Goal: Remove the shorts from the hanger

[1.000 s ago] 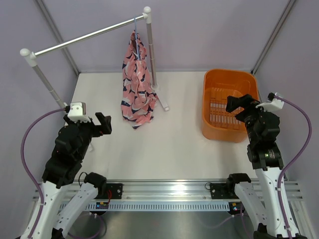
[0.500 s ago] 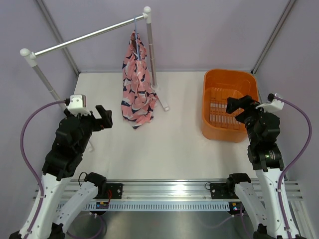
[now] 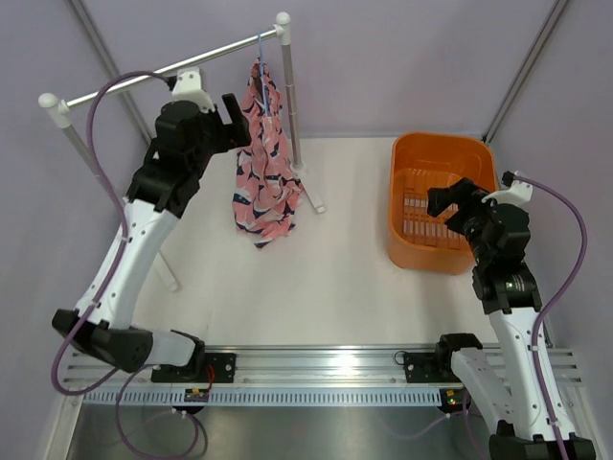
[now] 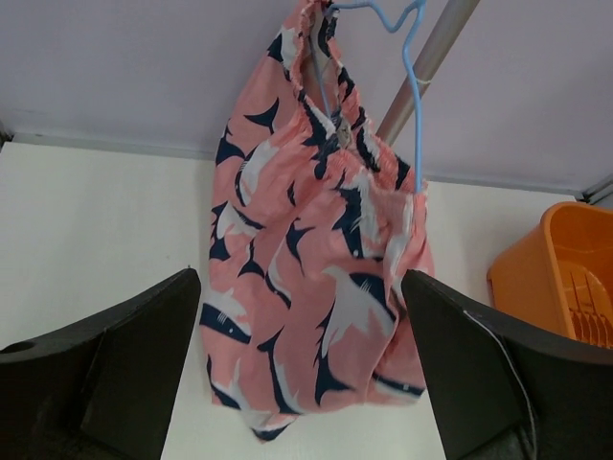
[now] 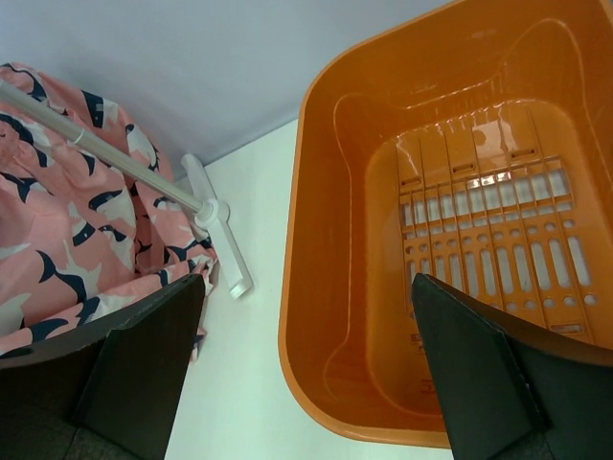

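The pink shorts [image 3: 262, 163] with navy and white shapes hang bunched from the light-blue hanger [image 3: 260, 50], which is hooked on the rail near its right post. In the left wrist view the shorts [image 4: 316, 259] fill the middle and the hanger [image 4: 413, 105] shows at the waistband. My left gripper [image 3: 238, 120] is raised just left of the shorts, open, its jaws [image 4: 299, 283] standing wide with the fabric beyond them and nothing held. My right gripper [image 3: 446, 197] hovers open over the orange basket; in its own view the gripper [image 5: 306, 283] is empty.
The silver clothes rail [image 3: 172, 69] spans the back left on two white-footed posts [image 3: 292, 105]. The orange basket [image 3: 420, 153] stands at the right, its rim [image 5: 297, 192] near the rail's foot [image 5: 218, 244]. The shorts' hem hangs just above the white table.
The left arm has swung up from low at the table's left to beside the hanging shorts. The right gripper has shifted slightly left over the basket.
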`<act>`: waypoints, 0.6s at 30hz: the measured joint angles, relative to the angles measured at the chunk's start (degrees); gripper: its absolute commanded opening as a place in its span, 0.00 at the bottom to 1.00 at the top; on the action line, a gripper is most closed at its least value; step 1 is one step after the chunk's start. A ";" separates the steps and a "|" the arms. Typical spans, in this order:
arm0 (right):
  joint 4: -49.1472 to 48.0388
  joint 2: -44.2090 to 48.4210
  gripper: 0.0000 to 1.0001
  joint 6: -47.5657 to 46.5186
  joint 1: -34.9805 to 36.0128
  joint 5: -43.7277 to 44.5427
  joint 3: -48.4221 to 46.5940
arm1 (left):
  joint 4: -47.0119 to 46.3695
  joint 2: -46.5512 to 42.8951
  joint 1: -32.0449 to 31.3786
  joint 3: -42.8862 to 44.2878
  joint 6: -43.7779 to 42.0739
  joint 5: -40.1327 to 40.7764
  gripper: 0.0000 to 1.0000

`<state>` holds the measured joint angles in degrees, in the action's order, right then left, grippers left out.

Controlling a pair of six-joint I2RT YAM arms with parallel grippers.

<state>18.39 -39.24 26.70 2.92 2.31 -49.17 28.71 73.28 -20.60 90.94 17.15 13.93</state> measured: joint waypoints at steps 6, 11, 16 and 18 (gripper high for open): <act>-0.02 -3.56 0.99 0.44 0.02 -2.51 -0.70 | -1.97 18.23 -1.55 15.91 -0.94 1.57 0.92; -0.59 -4.66 0.99 0.74 0.00 -3.65 -1.53 | -7.50 28.11 -3.23 22.49 -3.37 4.76 0.94; -1.75 -5.86 0.99 0.76 0.00 -4.81 -2.05 | -12.09 36.15 -4.57 28.72 -6.14 9.75 0.94; -2.19 -6.34 0.99 0.76 0.02 -5.09 -2.05 | -14.19 37.27 -4.98 28.61 -7.39 11.82 0.94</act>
<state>16.21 -45.58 27.46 2.94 -2.79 -51.22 14.52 110.54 -25.58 119.55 9.76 25.76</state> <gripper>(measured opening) 0.993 0.937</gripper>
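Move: The blue hanger's neck is about 20 cm ahead of the left hand and 9 cm to its right, roughly level in height. The shorts hang below the neck, some 20 cm lower. The rail crosses 22 cm ahead and 9 cm right, perhaps 8 cm up; the stand's upright is 24 cm ahead, 16 cm right and 8 cm down. From the right hand, the hanger lies about 29 cm ahead, 35 cm left and 10 cm up. Forward and to the right, nearly level, the left hand reaches some 17 cm out and 7 cm across to the hanger's neck, over the shorts, easing off near the end. Its fingers stay wide open on either side of the blue hanger, while the wrist tips up, rolls and turns counter-clockwise by about 5 degrees each. The right hand, empty and open, drifts forward and left by 2 to 3 cm. ##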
